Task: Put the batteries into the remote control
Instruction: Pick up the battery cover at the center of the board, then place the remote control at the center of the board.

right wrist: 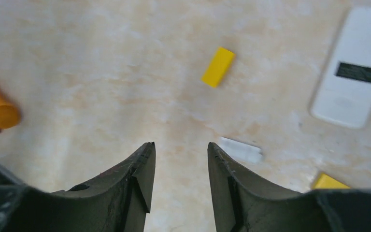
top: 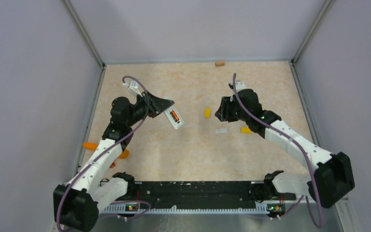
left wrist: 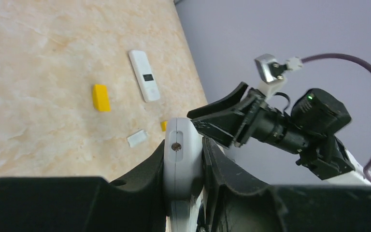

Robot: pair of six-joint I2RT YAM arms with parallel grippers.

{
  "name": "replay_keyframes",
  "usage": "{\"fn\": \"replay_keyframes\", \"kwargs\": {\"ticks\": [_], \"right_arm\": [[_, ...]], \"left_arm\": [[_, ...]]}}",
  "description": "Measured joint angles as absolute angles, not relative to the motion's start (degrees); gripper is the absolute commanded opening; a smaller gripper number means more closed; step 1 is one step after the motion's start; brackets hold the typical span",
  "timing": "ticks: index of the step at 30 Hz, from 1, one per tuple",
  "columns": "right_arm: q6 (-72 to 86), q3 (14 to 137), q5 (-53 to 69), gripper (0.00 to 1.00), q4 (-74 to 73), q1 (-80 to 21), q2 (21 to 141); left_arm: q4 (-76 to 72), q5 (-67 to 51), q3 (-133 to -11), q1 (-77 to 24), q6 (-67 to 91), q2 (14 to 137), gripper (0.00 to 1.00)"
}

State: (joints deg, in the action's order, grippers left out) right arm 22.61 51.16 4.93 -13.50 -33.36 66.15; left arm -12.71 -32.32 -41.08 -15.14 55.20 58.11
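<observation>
My left gripper (top: 165,110) is shut on the remote control (top: 174,118), a slim white bar held above the table at the left centre. An orange-and-black battery (top: 175,116) lies in its recess. In the left wrist view the remote control (left wrist: 183,159) shows end-on, clamped between the two black fingers of the left gripper (left wrist: 184,145). My right gripper (top: 221,110) hangs over the table's right centre. In the right wrist view the right gripper (right wrist: 181,147) is open with only bare table between its fingers. I see no other batteries.
A second white remote with a small screen (right wrist: 355,72) lies near two yellow blocks (right wrist: 218,66) (right wrist: 329,182) and a small white cover piece (right wrist: 241,149). An orange cylinder (top: 90,145) lies at the left wall. A wooden block (top: 219,63) sits at the back edge.
</observation>
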Motion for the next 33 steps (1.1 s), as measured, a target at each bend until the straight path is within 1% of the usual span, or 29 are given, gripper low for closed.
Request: {"fn": "replay_keyframes", "kwargs": {"ticks": [3, 6, 9, 12, 17, 20, 25, 30, 33], "right_arm": [[22.04, 51.07, 1.32, 0.41, -17.43, -30.28, 71.92], [22.15, 50.04, -1.04, 0.36, -18.28, -29.43, 75.57], [22.79, 48.82, -3.05, 0.31, -18.9, -29.34, 79.13], [23.64, 47.66, -4.82, 0.28, -18.85, -29.23, 82.52], [23.81, 47.13, -6.55, 0.23, -18.39, -29.06, 86.13], [23.7, 47.13, -7.11, 0.22, -17.45, -29.06, 87.35], [23.33, 46.61, -7.92, 0.21, -15.55, -29.06, 87.96], [22.55, 46.57, -8.08, 0.2, -14.5, -29.06, 88.95], [22.09, 46.54, -8.05, 0.17, -14.2, -29.06, 89.65]], "left_arm": [[-12.43, -28.05, -37.54, -15.14, 53.87, 53.93, 0.0], [-12.86, -23.79, -34.46, -15.16, 54.48, 51.68, 0.0], [-14.61, -18.81, -31.27, -16.14, 56.66, 52.05, 0.0], [-15.94, -13.58, -29.15, -19.53, 59.33, 55.86, 0.0], [-19.88, -7.62, -28.25, -26.35, 64.14, 66.04, 0.0], [-23.86, -3.22, -27.86, -29.89, 66.7, 71.75, 0.0], [-29.47, 3.51, -27.73, -33.34, 69.47, 77.65, 0.0], [-33.34, 8.97, -27.73, -35.99, 72.14, 81.93, 0.08], [-34.02, 12.08, -27.73, -37.89, 73.56, 84.07, 0.1]]}}
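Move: The battery cover lies about 4 cm to the right of the right hand, about 1 cm farther out and some 19 cm below it. One yellow block is 8 cm farther out than the cover and 6 cm to its left; the other sits level with the cover, 11 cm to its right. A white device lies 13 cm beyond the cover and about 8 cm to its right. From the left hand, holding the remote, the cover is about 19 cm to the right, level fore-and-aft and 27 cm below. The right fingertips come down close over the cover's right end, not yet shut on it: that hand drops some 17 cm and swings 7 cm right, fast at first and then easing, tipping downward as the finger gap narrows. Keeping its grip on the remote, the left hand sinks about 19 cm, drifting left and then right towards the cover, while turning counter-clockwise and tipping down. ##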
